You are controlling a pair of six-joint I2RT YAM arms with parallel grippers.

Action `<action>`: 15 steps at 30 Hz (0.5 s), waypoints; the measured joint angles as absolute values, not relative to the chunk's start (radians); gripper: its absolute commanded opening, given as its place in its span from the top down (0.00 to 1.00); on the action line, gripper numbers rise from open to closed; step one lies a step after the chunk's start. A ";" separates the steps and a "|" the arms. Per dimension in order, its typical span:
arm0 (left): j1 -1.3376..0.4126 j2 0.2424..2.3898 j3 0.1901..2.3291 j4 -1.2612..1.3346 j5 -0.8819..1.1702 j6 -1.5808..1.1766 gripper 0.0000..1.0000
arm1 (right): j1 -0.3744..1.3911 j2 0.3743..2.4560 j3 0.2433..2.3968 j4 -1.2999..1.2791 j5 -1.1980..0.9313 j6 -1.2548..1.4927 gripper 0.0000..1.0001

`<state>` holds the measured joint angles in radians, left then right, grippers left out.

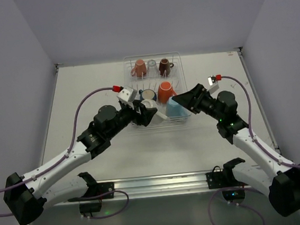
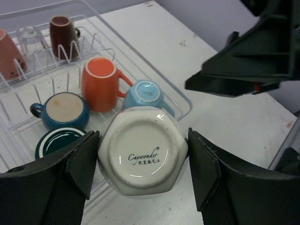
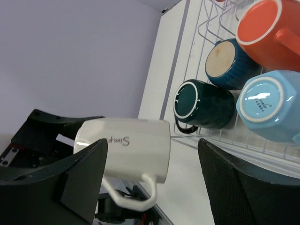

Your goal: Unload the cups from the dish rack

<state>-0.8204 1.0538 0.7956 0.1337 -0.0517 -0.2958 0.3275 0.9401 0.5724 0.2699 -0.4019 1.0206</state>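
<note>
My left gripper [image 2: 143,150] is shut on a cream-white cup [image 2: 140,152], bottom up, its pads pressing both sides. That cup [image 3: 126,147] hangs upside down, lifted at the near edge of the dish rack [image 1: 177,62], handle toward the front right. My right gripper [image 3: 152,140] stands open, facing the white cup without touching it, close to the light blue cup [image 1: 175,109] in the rack's near right corner. In the rack sit the orange [image 2: 98,84], navy [image 2: 63,110], dark green [image 2: 58,143], salmon pink [image 1: 139,68] and dark brown [image 1: 164,66] cups, and a clear glass [image 1: 152,65].
The two grippers nearly meet at the rack's near edge [image 1: 161,123]. The right arm's fingers [image 2: 234,79] loom at the upper right of the left wrist view. Bare white table [image 1: 84,87] lies left, right and in front of the rack, bounded by walls.
</note>
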 measured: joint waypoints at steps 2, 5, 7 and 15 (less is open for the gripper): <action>-0.820 1.021 0.773 0.167 -0.007 -0.296 0.94 | 0.329 0.966 0.570 0.305 -0.418 1.067 0.18; -0.820 0.994 0.765 0.223 0.059 -0.297 0.94 | 0.345 0.974 0.561 0.340 -0.426 1.115 0.17; -0.820 0.989 0.765 0.268 0.094 -0.298 0.94 | 0.361 0.974 0.558 0.368 -0.444 1.146 0.17; -0.820 0.989 0.755 0.385 0.175 -0.326 0.94 | 0.396 0.974 0.494 0.600 -0.567 1.340 0.27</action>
<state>-0.8204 0.9890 0.7547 0.3855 0.1749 -0.3260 0.3962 0.9741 0.4942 0.5999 -0.5671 1.3396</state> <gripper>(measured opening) 0.756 0.777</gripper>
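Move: The white cup, held in the left fingers, is about 9 cm to the right hand's left, 4 cm nearer the base and roughly level with it. The right hand's open fingers are some 10 cm to the left hand's right and 4 cm farther out, level. From the right hand, the light blue cup is 4 cm ahead, 1 cm right, 15 cm below; the orange mug is 12 cm ahead, 3 cm left, 14 cm below. Both hands rise and draw back about 5 cm, right's open fingers sweeping left towards the held white cup. ##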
